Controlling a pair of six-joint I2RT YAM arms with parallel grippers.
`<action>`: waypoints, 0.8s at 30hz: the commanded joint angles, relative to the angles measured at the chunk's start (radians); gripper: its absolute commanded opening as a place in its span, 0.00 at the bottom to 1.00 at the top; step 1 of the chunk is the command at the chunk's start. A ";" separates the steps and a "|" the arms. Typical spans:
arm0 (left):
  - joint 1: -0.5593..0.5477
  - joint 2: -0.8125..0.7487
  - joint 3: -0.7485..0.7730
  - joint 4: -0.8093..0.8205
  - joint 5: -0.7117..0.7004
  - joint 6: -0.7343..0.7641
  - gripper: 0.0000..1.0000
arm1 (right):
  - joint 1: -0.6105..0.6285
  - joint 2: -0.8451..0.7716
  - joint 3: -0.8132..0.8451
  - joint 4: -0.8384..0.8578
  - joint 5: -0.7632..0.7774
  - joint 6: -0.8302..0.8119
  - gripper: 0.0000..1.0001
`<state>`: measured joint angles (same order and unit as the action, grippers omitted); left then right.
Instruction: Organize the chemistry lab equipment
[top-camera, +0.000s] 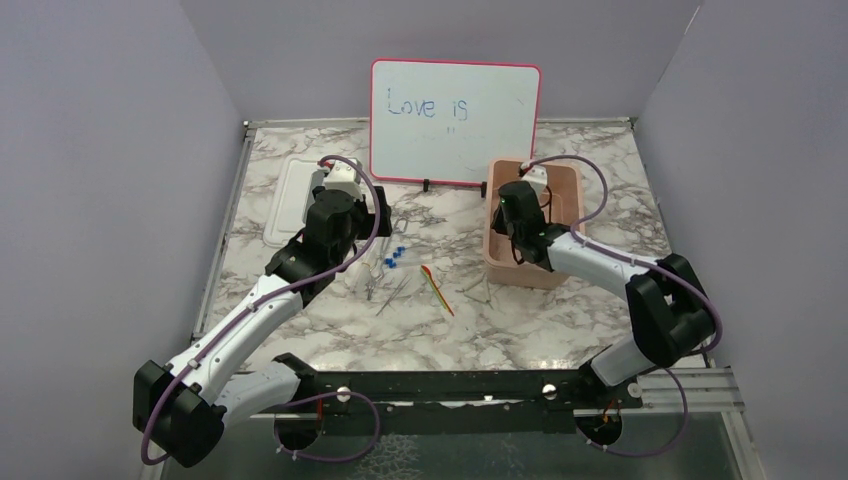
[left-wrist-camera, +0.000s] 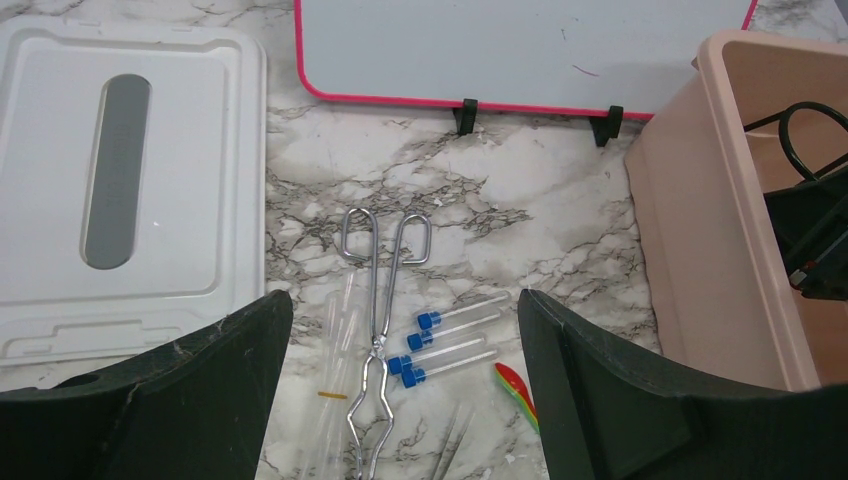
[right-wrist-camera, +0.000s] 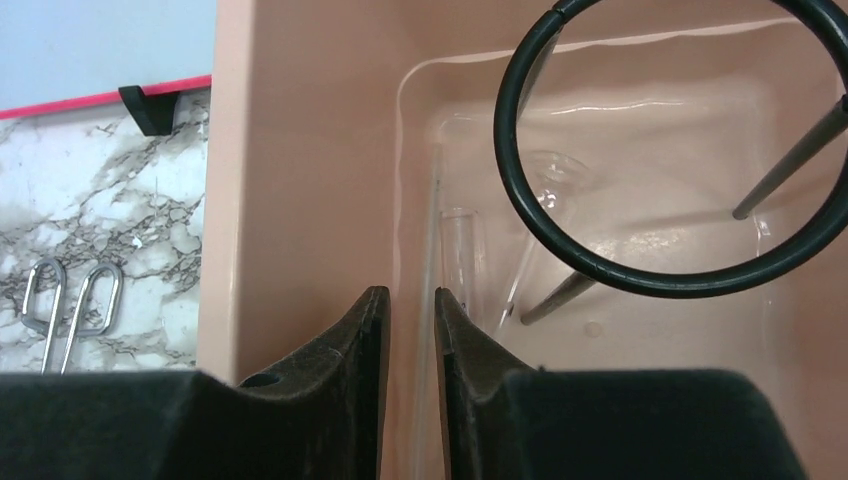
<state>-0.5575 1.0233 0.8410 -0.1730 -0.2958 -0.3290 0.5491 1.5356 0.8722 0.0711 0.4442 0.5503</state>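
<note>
My left gripper (left-wrist-camera: 402, 300) hangs open and wide above the loose items on the marble: metal tongs (left-wrist-camera: 378, 300), several clear blue-capped tubes (left-wrist-camera: 450, 340), clear glass rods (left-wrist-camera: 335, 350), thin tweezers (left-wrist-camera: 455, 440) and a red-yellow stick (left-wrist-camera: 517, 388). It holds nothing. My right gripper (right-wrist-camera: 408, 295) is down inside the pink tub (right-wrist-camera: 300, 150), jaws a little apart. A thin clear rod (right-wrist-camera: 422, 350) runs loose through the gap. The black wire ring (right-wrist-camera: 680, 150) with its three legs stands in the tub, beside a clear tube (right-wrist-camera: 460, 250).
The white lid (left-wrist-camera: 130, 170) lies flat at the back left. The pink-framed whiteboard (top-camera: 455, 120) stands upright at the back, its black feet close to the tub's (top-camera: 560, 180) left corner. Grey walls close in three sides.
</note>
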 joint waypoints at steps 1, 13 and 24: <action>0.007 0.000 -0.002 0.027 0.007 0.005 0.86 | 0.001 -0.056 -0.005 -0.034 0.038 0.026 0.28; 0.007 -0.003 -0.005 0.030 0.021 0.000 0.85 | 0.002 -0.207 0.106 -0.265 -0.117 -0.065 0.27; 0.010 -0.023 -0.007 0.026 -0.005 -0.012 0.85 | 0.188 -0.175 0.254 -0.430 -0.216 -0.192 0.29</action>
<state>-0.5556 1.0229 0.8410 -0.1730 -0.2951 -0.3302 0.6544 1.3338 1.0710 -0.2707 0.2550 0.4286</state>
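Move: Right hand, empty inside the bin near its left wall: the red-yellow spoon lies roughly 15 cm to its left, 8 cm back and 10 cm lower. At that same table height, a clear glass stick is some 5 cm left and 7 cm back, and the blue-capped tubes about 23 cm left, 2 cm ahead. The bin's middle is 8 cm ahead, 8 cm right and 4 cm below. From the left hand the spoon is about 14 cm right, level fore and aft, and 22 cm below. Straight up first, out of the bin and away from the glass rod already laid on its floor, the right hand climbs about 10 cm, drawing slightly back; then it swings quickly left and back, some 5 cm each, out over the bin's left rim, turning about 20 degrees counter-clockwise. The fingers stay partly open and empty. ##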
